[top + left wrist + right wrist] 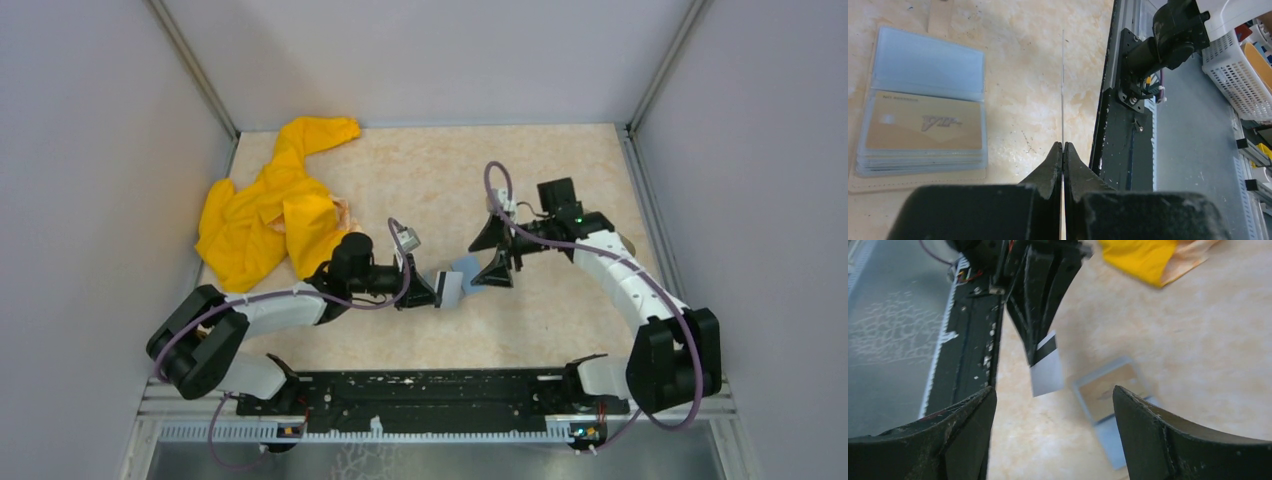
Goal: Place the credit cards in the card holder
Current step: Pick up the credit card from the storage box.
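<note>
My left gripper (1063, 145) is shut on one credit card (1063, 90), seen edge-on as a thin upright line; it hangs above the table. In the right wrist view that silvery card (1046, 372) with a dark stripe sticks out of the left fingers (1035, 315). The card holder (923, 105) lies open on the table below the card, with a gold card in a clear slot. From above, the card (449, 290) partly covers the holder (468, 270). My right gripper (495, 252) stands open over the holder, nothing between its fingers (968, 430).
A crumpled yellow cloth (270, 215) lies at the table's back left. The black base rail (430, 395) runs along the near edge. Grey walls enclose the table on three sides. A white basket (1238, 75) stands beyond the rail.
</note>
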Controlling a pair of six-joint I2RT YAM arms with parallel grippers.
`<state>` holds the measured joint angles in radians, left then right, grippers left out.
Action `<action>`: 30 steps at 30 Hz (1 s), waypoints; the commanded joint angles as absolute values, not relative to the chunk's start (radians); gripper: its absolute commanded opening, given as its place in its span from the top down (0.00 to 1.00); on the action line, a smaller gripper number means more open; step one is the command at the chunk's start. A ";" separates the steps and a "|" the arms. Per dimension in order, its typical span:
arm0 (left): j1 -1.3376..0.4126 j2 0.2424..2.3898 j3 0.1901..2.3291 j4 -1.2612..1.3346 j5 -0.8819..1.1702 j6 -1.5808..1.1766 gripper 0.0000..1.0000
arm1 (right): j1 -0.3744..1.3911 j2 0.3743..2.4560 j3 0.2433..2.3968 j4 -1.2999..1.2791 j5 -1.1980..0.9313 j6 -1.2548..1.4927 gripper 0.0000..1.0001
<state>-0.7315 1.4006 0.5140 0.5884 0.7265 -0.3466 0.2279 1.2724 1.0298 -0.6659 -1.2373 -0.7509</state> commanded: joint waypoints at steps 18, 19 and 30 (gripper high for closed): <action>-0.732 1.393 0.582 0.546 0.756 -0.296 1.00 | 0.386 1.333 0.898 -0.352 -1.218 -0.473 0.63; -0.732 1.391 0.581 0.547 0.752 -0.300 1.00 | 0.389 1.332 0.899 -0.354 -1.219 -0.474 0.66; -0.732 1.351 0.548 0.577 0.714 -0.327 1.00 | 0.413 1.338 0.908 -0.391 -1.194 -0.510 0.74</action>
<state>-0.7315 1.3808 0.5495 0.5404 0.7250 -0.3206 0.3820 1.3365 0.8776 -0.3901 -1.1816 -0.4858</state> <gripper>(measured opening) 0.007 0.292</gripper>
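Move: The right hand is open and empty. The credit card's middle lies about 6 cm to its left, 3 cm back and 6 cm below. The left gripper's tips, pinching that card, are roughly 9 cm left, 4 cm back and 5 cm below; the card holder lies on the table about 5 cm left, 1 cm back and 14 cm below. From the left hand, the card's middle is some 3 cm right, 1 cm ahead and 1 cm lower. The right hand drops about 5 cm, moves left and slightly back around the left-held card's free edge, fingers narrowing. ##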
